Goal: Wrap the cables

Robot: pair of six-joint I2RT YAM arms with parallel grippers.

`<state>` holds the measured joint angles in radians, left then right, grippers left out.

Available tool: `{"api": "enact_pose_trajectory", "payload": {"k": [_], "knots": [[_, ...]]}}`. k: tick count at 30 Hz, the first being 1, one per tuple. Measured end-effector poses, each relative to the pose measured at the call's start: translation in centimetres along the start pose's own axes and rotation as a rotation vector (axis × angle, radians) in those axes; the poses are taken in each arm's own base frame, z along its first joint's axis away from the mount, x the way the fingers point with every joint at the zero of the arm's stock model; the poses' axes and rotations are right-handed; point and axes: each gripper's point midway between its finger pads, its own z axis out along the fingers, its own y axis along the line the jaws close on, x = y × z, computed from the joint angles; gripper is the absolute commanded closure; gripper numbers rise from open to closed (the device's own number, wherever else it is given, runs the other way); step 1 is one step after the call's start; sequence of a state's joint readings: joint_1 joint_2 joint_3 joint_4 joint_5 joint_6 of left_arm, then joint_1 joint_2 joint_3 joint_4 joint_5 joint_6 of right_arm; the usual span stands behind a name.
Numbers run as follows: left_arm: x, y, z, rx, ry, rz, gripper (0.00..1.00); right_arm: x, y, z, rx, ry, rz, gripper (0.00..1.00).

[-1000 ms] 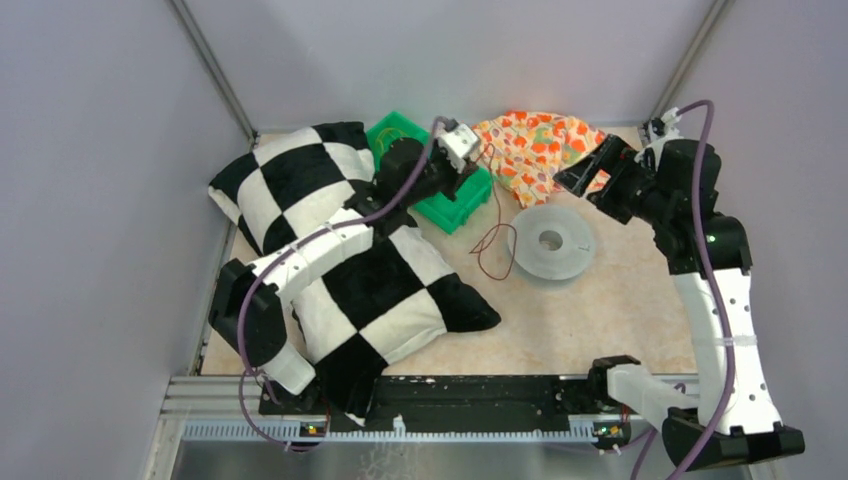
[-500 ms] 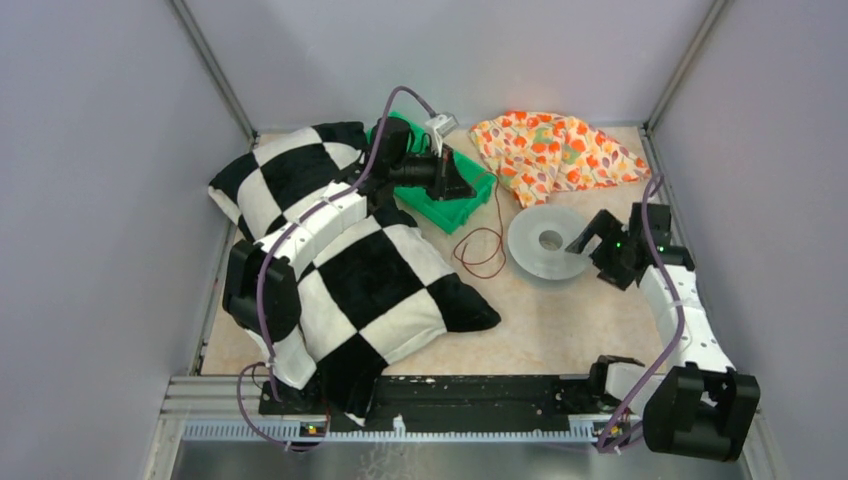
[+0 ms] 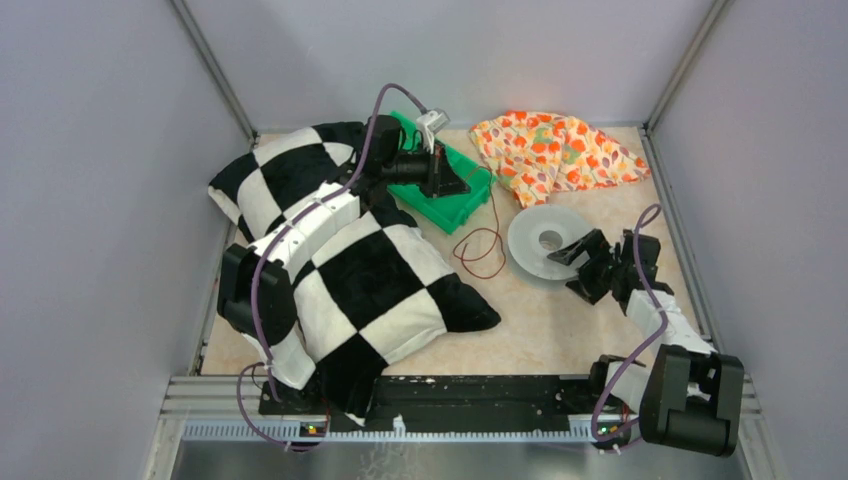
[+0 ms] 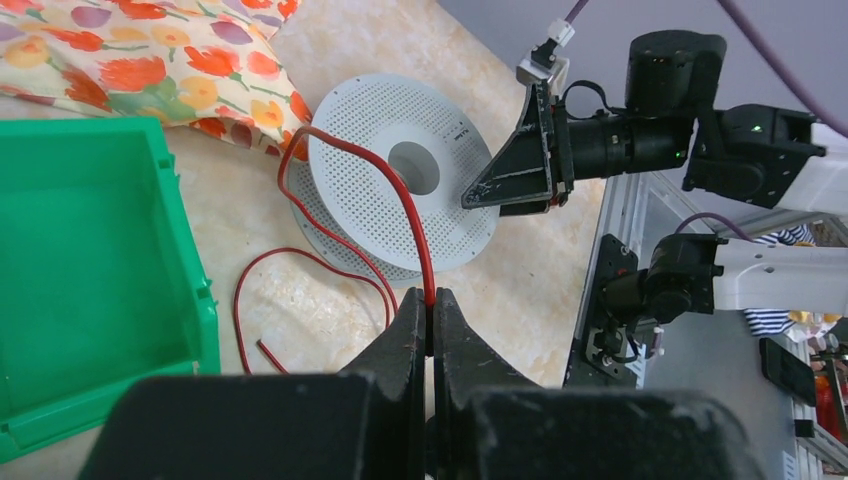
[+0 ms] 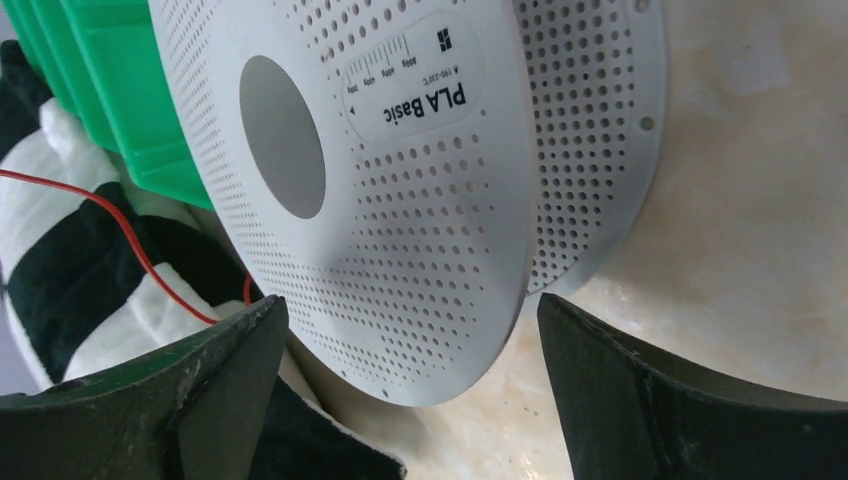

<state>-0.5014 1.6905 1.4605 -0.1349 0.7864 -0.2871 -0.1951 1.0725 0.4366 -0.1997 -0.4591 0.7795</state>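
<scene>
The cable (image 3: 487, 245) is a thin red wire lying in loose loops on the table between the green bin and a grey perforated spool (image 3: 545, 240). One strand rises left of the spool (image 4: 400, 170) to my left gripper (image 4: 433, 300), which is shut on the cable (image 4: 405, 200). That gripper (image 3: 462, 187) hovers over the bin's right end. My right gripper (image 3: 570, 270) is open, low at the spool's near right rim. Its fingers straddle the spool's edge (image 5: 430, 250) without touching it. The cable (image 5: 100, 215) shows at the left of the right wrist view.
A green bin (image 3: 455, 210) stands at the back centre. Two black-and-white checked pillows (image 3: 370, 280) cover the left side under the left arm. A floral cloth (image 3: 550, 150) lies at the back right. Grey walls enclose the table.
The right arm swung from the back right by the floral cloth down to the spool's near right rim, jaws open. The left gripper shifted slightly over the bin, still holding the cable.
</scene>
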Motion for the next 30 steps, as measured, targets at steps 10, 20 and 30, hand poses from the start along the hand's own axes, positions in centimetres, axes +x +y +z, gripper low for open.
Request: {"api": "enact_pose_trajectory", "payload": {"k": [10,20,30], "knots": [[0.0,-0.3,-0.1,0.022,0.000,-0.013,1.00,-1.8,2.4,0.0,-0.154,-0.064,0.068,1.00],[-0.6,1.1,-1.9,-0.128,-0.015,0.122,1.00,-5.2,7.5,-4.8,-0.161,-0.156,-0.040,1.00],[-3.5,-2.2,-5.8,-0.164,-0.204,0.367,1.00,-4.3,15.5,-8.9,0.102,-0.240,-0.480,1.00]]}}
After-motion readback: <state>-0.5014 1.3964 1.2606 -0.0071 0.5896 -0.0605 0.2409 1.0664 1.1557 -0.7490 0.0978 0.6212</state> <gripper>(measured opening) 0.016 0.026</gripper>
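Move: The spool lies flat with its middle about 8 cm ahead, 5 cm left and 3 cm below the open right hand, the upper flange's rim already between its fingers; the cable's loose loop lies level with the spool, some 20 cm left of the hand. From the left hand, which holds the red cable's end, the spool is about 22 cm right, 1 cm ahead and 23 cm below, the green box 17 cm ahead and 4 cm left, the loop 7 cm right and straight below. Forward a couple of centimetres eases the right hand farther onto the spool while its fingers shut on the upper flange's rim; it then lifts the spool steeply, some 18 cm, rolling left side down and drifting left at the end. The left hand, still pinching the cable, first stays put, then rises about 5 cm and draws left away from the spool, rolling its wrist. ##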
